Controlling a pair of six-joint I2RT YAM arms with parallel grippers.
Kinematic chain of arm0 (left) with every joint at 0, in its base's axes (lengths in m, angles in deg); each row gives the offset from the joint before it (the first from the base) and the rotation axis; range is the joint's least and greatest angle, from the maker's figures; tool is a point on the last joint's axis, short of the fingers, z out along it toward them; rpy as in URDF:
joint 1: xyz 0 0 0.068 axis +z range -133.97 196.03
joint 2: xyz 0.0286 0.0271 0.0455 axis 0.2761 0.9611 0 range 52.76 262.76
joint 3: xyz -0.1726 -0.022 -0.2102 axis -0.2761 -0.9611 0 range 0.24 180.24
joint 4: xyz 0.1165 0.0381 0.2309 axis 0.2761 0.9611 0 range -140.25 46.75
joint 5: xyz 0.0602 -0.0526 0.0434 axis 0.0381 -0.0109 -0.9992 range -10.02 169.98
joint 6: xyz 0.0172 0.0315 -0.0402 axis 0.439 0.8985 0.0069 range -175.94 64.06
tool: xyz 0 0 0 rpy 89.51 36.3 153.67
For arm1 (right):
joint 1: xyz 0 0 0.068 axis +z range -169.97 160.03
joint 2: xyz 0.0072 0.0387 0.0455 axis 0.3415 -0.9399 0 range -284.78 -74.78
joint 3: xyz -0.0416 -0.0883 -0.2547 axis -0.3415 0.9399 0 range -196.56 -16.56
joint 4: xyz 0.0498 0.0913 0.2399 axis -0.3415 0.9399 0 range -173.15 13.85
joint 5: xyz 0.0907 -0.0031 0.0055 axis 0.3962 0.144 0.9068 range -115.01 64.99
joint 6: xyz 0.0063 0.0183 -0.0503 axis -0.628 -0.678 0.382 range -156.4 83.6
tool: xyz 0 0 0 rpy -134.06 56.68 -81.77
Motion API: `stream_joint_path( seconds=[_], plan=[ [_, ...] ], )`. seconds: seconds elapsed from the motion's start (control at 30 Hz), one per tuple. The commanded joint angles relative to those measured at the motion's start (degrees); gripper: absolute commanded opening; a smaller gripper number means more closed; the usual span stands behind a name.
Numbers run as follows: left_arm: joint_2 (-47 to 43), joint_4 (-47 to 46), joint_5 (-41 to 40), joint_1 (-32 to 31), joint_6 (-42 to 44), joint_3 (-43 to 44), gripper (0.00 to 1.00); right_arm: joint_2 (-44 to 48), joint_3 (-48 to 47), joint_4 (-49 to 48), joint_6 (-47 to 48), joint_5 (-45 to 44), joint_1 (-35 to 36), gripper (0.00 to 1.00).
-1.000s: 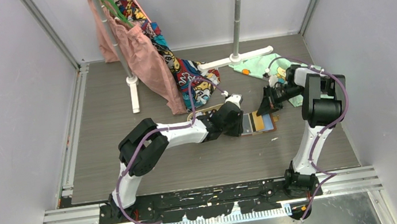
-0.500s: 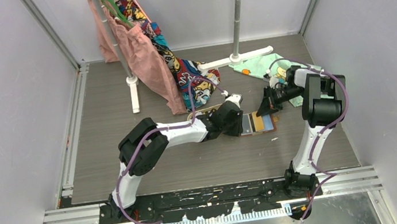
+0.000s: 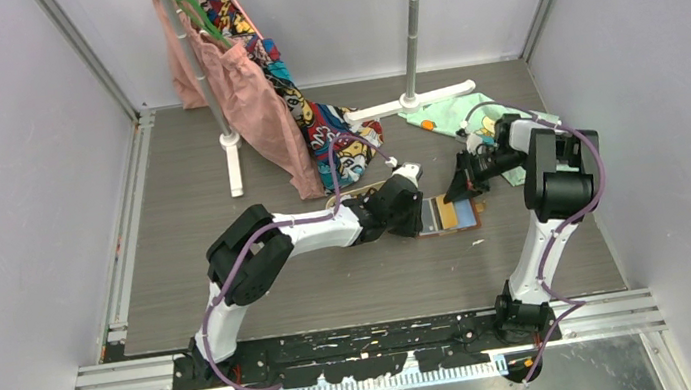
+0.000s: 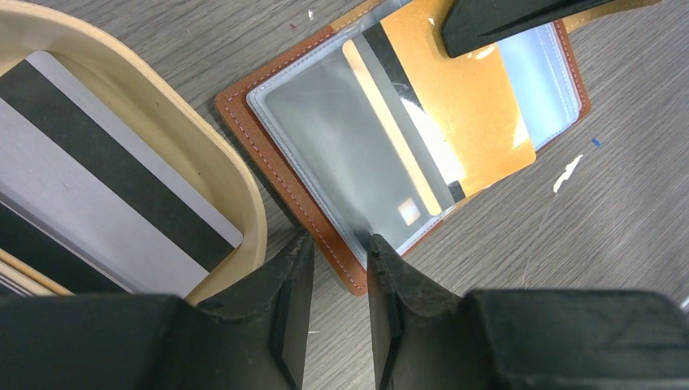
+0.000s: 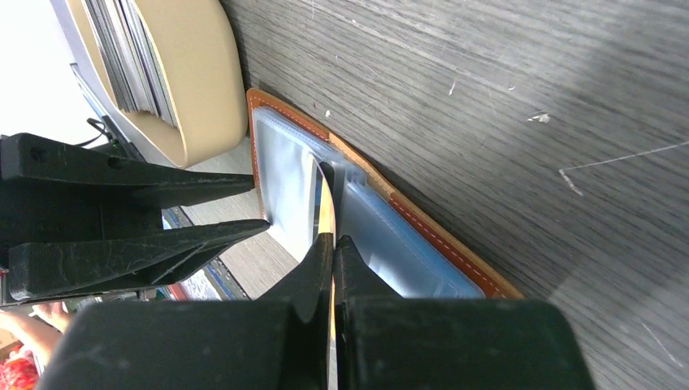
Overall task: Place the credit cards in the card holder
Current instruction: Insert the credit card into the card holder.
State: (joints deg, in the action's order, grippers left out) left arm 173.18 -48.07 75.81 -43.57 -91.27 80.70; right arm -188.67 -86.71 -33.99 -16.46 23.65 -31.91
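Observation:
The tan-brown card holder lies open on the table with clear sleeves, just right of an oval wooden tray. My right gripper is shut on a yellow credit card, seen edge-on, and part of the card sits inside a clear sleeve. My left gripper points down at the holder's near corner. Its jaws are slightly apart and straddle the leather edge without clamping it. Grey and black credit cards lie stacked in the tray. From above, both grippers meet over the holder.
The tray lies partly under my left wrist. A clothes rack with a pink garment and a patterned one stands behind it. A white pole base and a green cloth are at the back right.
My right gripper has edged slightly left with the yellow card. The left gripper and the holder have stayed where they were.

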Motion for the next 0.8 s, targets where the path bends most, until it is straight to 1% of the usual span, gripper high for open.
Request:
stream_joint_path(
  seconds=[0.0, 0.27, 0.37, 0.4, 0.57, 0.77],
  plan=[
    [1.05, -2.51, 1.35, 0.16, 0.09, 2.41, 0.31, -0.22, 0.87, -0.73, -0.97, -0.59, 2.13, 0.02],
    [1.40, -2.50, 1.87, 0.10, -0.16, 2.76, 0.30, -0.33, 1.53, -3.05, -4.00, -1.42, 4.38, 0.05],
    [1.54, -2.46, 1.92, 0.10, -0.09, 2.94, 0.30, -0.19, 1.36, -3.02, -4.10, -1.90, 4.91, 0.08],
    [1.41, -2.44, 1.96, 0.09, -0.10, 2.94, 0.30, -0.01, 1.16, -2.72, -3.93, -2.17, 4.91, 0.10],
    [1.07, -2.35, 1.96, 0.12, 0.16, 2.85, 0.30, 3.51, 0.59, -2.21, -2.78, -4.62, 4.83, 0.25],
    [0.96, -2.35, 2.07, 0.12, 0.12, 2.79, 0.30, 7.67, 0.81, -3.23, -2.42, -9.20, 4.89, 0.36]
  ],
)
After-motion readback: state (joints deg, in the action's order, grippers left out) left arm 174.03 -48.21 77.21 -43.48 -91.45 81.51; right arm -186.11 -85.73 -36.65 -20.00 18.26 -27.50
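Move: The right hand pinches the orange card near its far right edge. The card pocket in the holder's left half is centred about 4 cm left, 3 cm back and 2 cm lower. The card tray is roughly 20 cm left and 1 cm ahead; a paper scrap lies some 6 cm right and 11 cm back. For the left hand at the holder's left edge, that pocket is about 4 cm right, 3 cm ahead and 1 cm lower. Still pinching the orange card, the right fingers push it left into the pocket, about 2.5 cm in all, then open to roughly a third and let go of it. As they open, the hand backs off about 1 cm to the right, tilting slightly. The left hand stays at the holder's left edge, one fingertip resting on its plastic sleeve. ##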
